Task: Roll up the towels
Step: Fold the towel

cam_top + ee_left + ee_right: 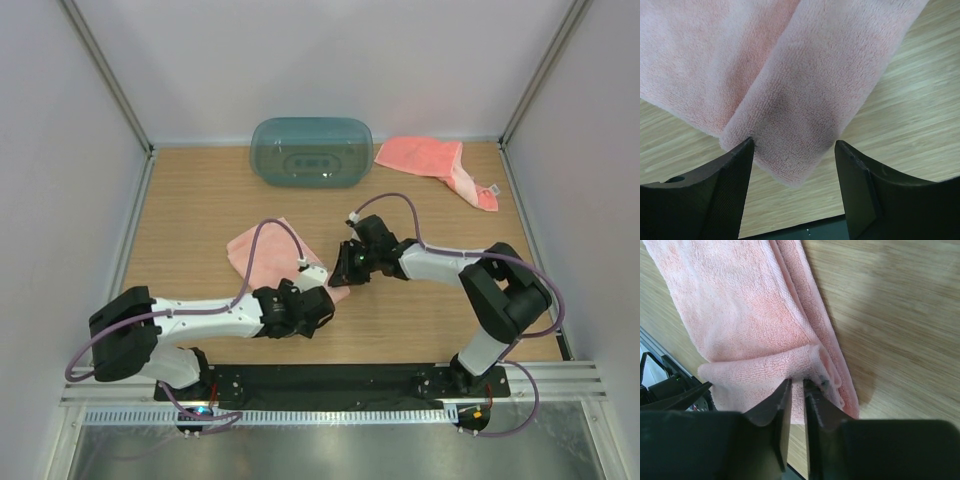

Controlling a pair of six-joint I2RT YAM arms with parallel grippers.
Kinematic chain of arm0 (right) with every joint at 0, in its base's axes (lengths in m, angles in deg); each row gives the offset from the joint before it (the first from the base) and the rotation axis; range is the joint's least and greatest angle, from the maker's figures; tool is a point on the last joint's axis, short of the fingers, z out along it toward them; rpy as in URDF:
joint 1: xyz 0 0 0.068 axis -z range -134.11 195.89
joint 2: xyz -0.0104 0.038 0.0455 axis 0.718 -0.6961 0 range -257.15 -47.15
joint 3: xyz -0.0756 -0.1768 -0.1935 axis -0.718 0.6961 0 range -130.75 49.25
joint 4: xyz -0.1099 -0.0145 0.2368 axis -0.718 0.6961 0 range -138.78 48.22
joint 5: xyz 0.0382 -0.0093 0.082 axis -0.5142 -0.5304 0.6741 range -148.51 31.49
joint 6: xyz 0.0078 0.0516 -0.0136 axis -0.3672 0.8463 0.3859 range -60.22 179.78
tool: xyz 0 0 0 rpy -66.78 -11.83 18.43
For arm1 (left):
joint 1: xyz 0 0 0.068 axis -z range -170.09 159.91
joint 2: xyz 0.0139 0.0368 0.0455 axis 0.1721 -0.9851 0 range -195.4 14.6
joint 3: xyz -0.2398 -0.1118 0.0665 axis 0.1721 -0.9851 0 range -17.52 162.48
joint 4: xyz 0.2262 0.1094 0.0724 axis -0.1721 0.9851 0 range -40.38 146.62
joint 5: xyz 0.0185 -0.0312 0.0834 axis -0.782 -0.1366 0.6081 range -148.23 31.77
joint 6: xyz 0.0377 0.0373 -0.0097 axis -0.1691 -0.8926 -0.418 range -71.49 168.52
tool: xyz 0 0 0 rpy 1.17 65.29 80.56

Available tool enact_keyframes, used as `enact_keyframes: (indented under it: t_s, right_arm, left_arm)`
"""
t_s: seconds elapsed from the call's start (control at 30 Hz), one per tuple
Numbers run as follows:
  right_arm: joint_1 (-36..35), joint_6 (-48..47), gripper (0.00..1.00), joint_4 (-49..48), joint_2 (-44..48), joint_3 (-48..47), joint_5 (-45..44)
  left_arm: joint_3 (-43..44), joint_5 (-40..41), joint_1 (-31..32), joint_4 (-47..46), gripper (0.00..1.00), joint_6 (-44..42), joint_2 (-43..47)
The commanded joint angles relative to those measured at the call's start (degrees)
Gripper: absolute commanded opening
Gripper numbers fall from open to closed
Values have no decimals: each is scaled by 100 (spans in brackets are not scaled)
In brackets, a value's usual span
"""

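Observation:
A pink towel point(258, 250) lies folded in the middle of the wooden table. Its near end is turned over into a first fold point(805, 130). My right gripper point(348, 268) is shut on the towel's folded corner point(805, 365), the fabric pinched between its fingers. My left gripper point(318, 300) is open at the towel's near edge, its fingers point(725, 185) on either side of the fold's rounded end without squeezing it. A second pink towel point(435, 162) lies crumpled at the back right.
A teal translucent plastic bin point(311, 151) stands upright at the back centre. Metal frame posts and white walls enclose the table on three sides. A black base plate point(330, 385) runs along the near edge.

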Motion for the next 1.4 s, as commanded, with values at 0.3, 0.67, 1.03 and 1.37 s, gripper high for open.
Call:
enact_keyframes:
  t_s: [0.3,0.67,1.03,1.37]
  right_arm:
    - [91,-268,66,728,777,-374,-227]
    - [635,-373,73,1071,1523,268,-175]
    - [909,-409,74,1273,2209,839,-175]
    - [1111,-304,81,1624,3105,910,-61]
  left_arm:
    - [-669,-785,-22,-654,67,308,-21]
    - [-555,-1401,13,-636,51,220,-171]
    - [552,-1954,13,-461,26,668,-865]
    - [896,-3201,-284,-986,9,1186,-822]
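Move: The left hand, open, has the towel's near corner about 2 cm back of it and 3 cm below. From it the towel's right corner is roughly 8 cm ahead and 8 cm right, the towel's far end some 19 cm ahead and 12 cm left, and the table's near edge about 8 cm back. The right hand's nearly shut fingers are at the fold: the right corner is about 3 cm right and 1 cm back, the near corner about 10 cm back and 5 cm left. Down about 2.5 cm and slightly back, the left hand brings its open fingers astride the towel's near corner, pinches it, then pulls right about 9 cm and a little back, rising some 3 cm as the wrist tilts. The right hand opens wide off the fold, lifts about 4 cm, then swings right to some 9 cm from its start, staying open over the towel's right part. ##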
